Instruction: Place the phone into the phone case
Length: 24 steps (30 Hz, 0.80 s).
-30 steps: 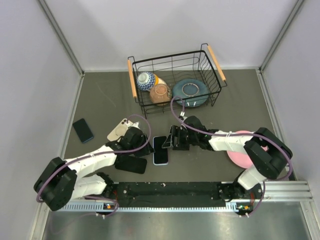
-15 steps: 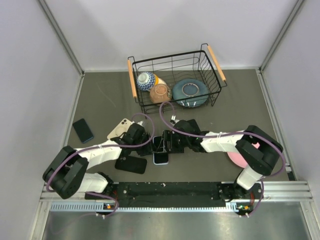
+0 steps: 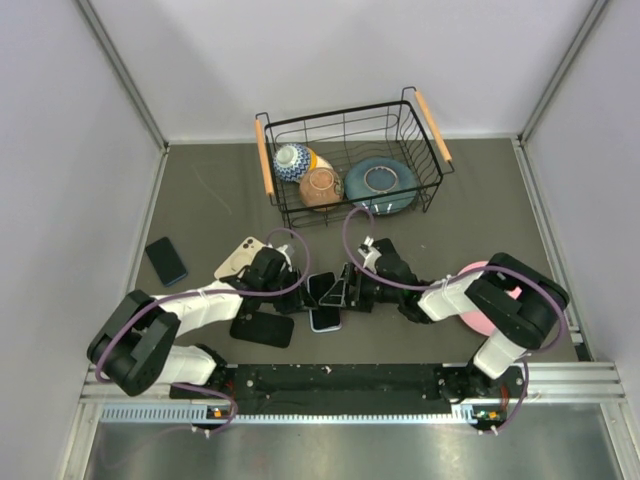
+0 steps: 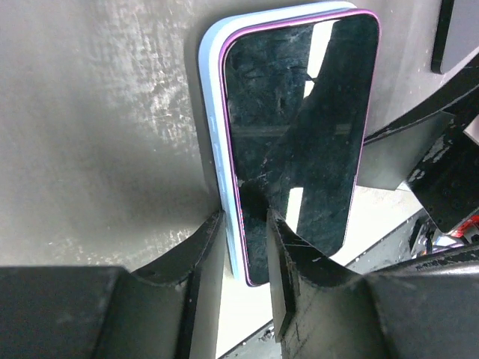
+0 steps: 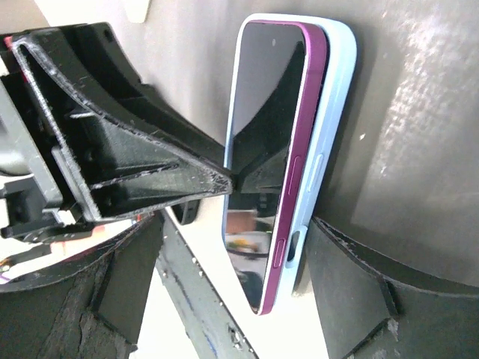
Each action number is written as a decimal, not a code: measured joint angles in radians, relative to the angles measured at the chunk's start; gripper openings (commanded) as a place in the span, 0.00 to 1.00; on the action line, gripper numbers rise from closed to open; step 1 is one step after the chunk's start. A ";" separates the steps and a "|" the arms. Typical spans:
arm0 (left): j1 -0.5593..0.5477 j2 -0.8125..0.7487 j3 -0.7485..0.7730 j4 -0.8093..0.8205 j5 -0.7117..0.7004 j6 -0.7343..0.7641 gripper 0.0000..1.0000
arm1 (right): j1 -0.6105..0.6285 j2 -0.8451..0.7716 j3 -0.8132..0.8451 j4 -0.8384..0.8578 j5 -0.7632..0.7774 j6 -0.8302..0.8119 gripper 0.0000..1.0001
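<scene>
The phone [image 4: 299, 134] has a dark screen and a magenta rim. It lies in the pale blue phone case [image 4: 212, 127], and in the right wrist view its magenta side [image 5: 296, 172] stands proud of the case wall [image 5: 329, 134]. My left gripper [image 4: 245, 218] pinches one long edge, with one finger behind the case and the other on the screen. My right gripper [image 5: 236, 232] is open and straddles the phone's end from the other side. From above, the phone [image 3: 322, 297] sits tilted between the left gripper [image 3: 298, 295] and the right gripper [image 3: 345, 292].
A wire basket [image 3: 265, 160] holding bowls and a plate stands behind. A beige phone [image 3: 240, 258] and a dark blue one [image 3: 165, 260] lie to the left. A black case [image 3: 262, 328] lies near the front, and a pink plate [image 3: 470, 318] is under the right arm.
The right gripper has moved left up to the phone. The left gripper's jaws have narrowed onto the phone's edge. The phone and case now sit slightly turned and tilted.
</scene>
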 measured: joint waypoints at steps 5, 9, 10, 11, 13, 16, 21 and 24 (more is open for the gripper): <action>0.000 0.000 -0.009 0.008 0.036 0.005 0.31 | -0.011 0.035 -0.075 0.198 -0.081 0.081 0.74; 0.002 0.000 -0.009 0.009 0.043 0.009 0.31 | -0.025 0.057 -0.103 0.291 -0.106 0.118 0.67; 0.002 0.000 -0.009 0.010 0.045 0.010 0.31 | -0.028 0.061 -0.110 0.307 -0.112 0.124 0.65; 0.002 0.000 -0.009 0.011 0.046 0.011 0.31 | -0.031 0.064 -0.117 0.322 -0.115 0.130 0.63; 0.002 0.000 -0.009 0.011 0.050 0.012 0.31 | -0.035 0.068 -0.127 0.347 -0.121 0.139 0.54; 0.003 -0.001 -0.009 0.013 0.055 0.013 0.31 | -0.041 0.077 -0.141 0.366 -0.124 0.150 0.42; 0.004 -0.003 -0.009 0.012 0.057 0.014 0.31 | -0.049 0.113 -0.156 0.417 -0.128 0.167 0.23; 0.004 -0.003 -0.009 0.012 0.057 0.016 0.31 | -0.055 0.141 -0.161 0.451 -0.133 0.184 0.00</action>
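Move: The phone lies face up on the blue phone case. Their middle is about 4 cm right and 2 cm ahead of the left hand, whose fingers straddle the left long edge, and a near black phone lies some 12 cm left and 7 cm back. From the open right hand, that same middle is about 3 cm left, 1 cm ahead and 1 cm lower. A far black phone lies about 12 cm right and 10 cm ahead of the right hand. The phone and case are pinched together along their right long edge: the right hand eases about 1.5 cm back and 1 cm right, rising slightly then sinking again, its fingertips tilting up some 10 degrees. Its wide-open fingers close to about a quarter, one on the screen side, the other under the case. The left hand stays on the left edge, its opening unchanged. ##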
